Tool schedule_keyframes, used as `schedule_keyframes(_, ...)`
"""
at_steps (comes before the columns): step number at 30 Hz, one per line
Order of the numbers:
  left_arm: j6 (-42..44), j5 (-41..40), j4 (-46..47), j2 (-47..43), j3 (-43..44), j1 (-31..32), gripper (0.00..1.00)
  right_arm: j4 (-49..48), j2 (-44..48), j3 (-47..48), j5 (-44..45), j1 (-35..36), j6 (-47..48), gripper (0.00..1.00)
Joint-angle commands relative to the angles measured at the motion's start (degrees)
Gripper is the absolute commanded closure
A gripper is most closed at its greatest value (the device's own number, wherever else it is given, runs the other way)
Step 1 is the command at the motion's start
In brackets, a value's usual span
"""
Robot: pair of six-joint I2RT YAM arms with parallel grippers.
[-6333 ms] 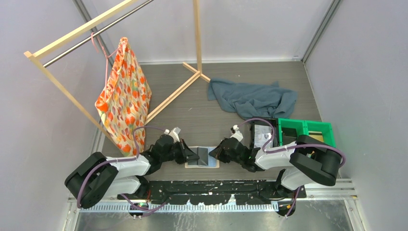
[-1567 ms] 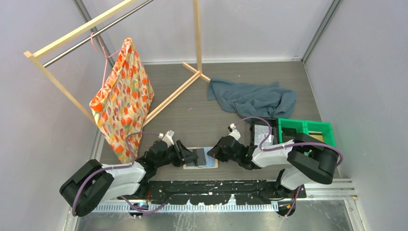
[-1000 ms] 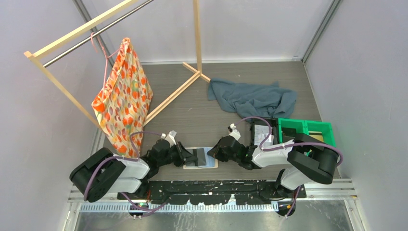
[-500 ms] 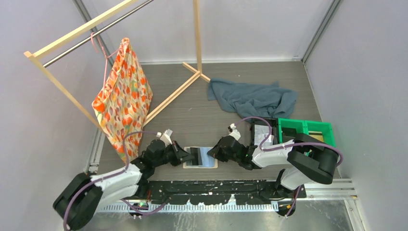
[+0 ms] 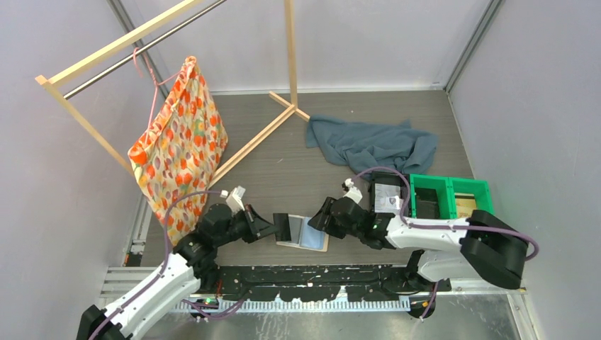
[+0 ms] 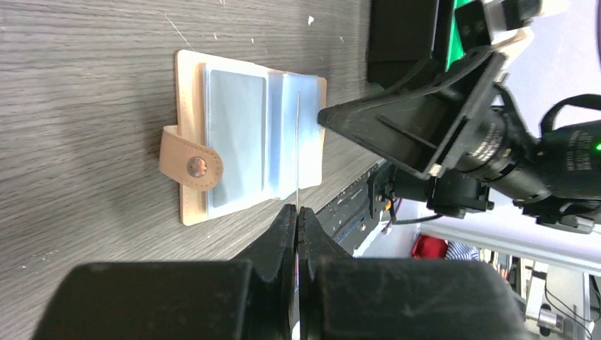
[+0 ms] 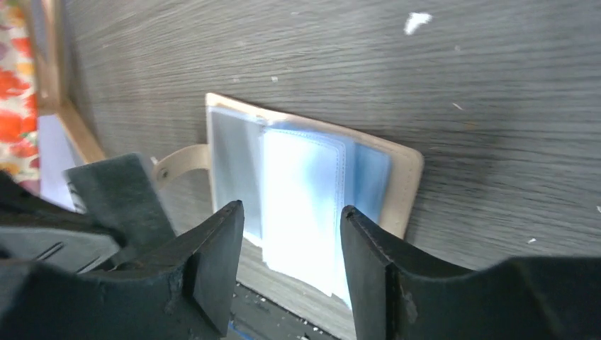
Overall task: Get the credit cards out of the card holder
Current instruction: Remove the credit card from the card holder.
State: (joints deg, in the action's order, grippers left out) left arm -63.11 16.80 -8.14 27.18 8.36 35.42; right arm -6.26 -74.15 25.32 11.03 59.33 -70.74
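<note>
The tan card holder [image 5: 312, 235] lies open on the table near its front edge, pale blue-grey pockets up [image 6: 237, 134], side tab [image 6: 190, 166] toward the left arm. My left gripper [image 5: 272, 228] is shut on a dark credit card [image 5: 282, 227], held just left of the holder and off the table. In the left wrist view that card shows edge-on as a thin line [image 6: 298, 149] rising from the left gripper [image 6: 298, 210]. My right gripper [image 5: 320, 220] stands open over the holder's right half, its jaws either side of the pockets [image 7: 305, 177], gripping nothing [image 7: 290, 214].
A green bin [image 5: 451, 195] and a black tray [image 5: 386, 193] stand at the right. A blue-grey cloth [image 5: 372, 145] lies behind them. A wooden rack [image 5: 255, 138] with a patterned bag [image 5: 181, 152] fills the left and back. The table's front rail runs just below the holder.
The left arm drew back to the left with the card, now clear of the holder. The right gripper opened and let go. The holder turned slightly.
</note>
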Motion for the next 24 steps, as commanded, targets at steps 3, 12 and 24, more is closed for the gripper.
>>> schedule_keyframes(3, 2.1, 13.0, 7.1, 9.3, 3.8, -0.4, 0.99, -3.3, 8.7, 0.2, -6.8, -1.3, 6.4, 0.41)
schedule_keyframes(12, -0.7, 18.3, 17.5, 14.0, 5.5, -0.4, 1.0, -21.6, 10.9, -5.6, -19.5, -2.5, 4.5, 0.39)
schedule_keyframes(24, -5.9, 18.8, 23.9, 12.3, 4.8, -0.4, 0.99, -39.1, 3.4, -8.0, -26.8, -3.5, -0.2, 0.46)
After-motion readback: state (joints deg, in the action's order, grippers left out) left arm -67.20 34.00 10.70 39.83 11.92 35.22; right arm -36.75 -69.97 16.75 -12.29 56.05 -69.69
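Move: The dark credit card is already pinched in the left fingers, its middle about 3 cm to their right and 1 cm lower. From the right hand that card lies some 9 cm to the left, level fore and aft and about 3 cm higher. The open card holder's middle is roughly 3 cm left, 2 cm back and 3 cm below the right hand. The open right hand rises about 8 cm and leftward, towards the card that the left hand lifts rightward. ##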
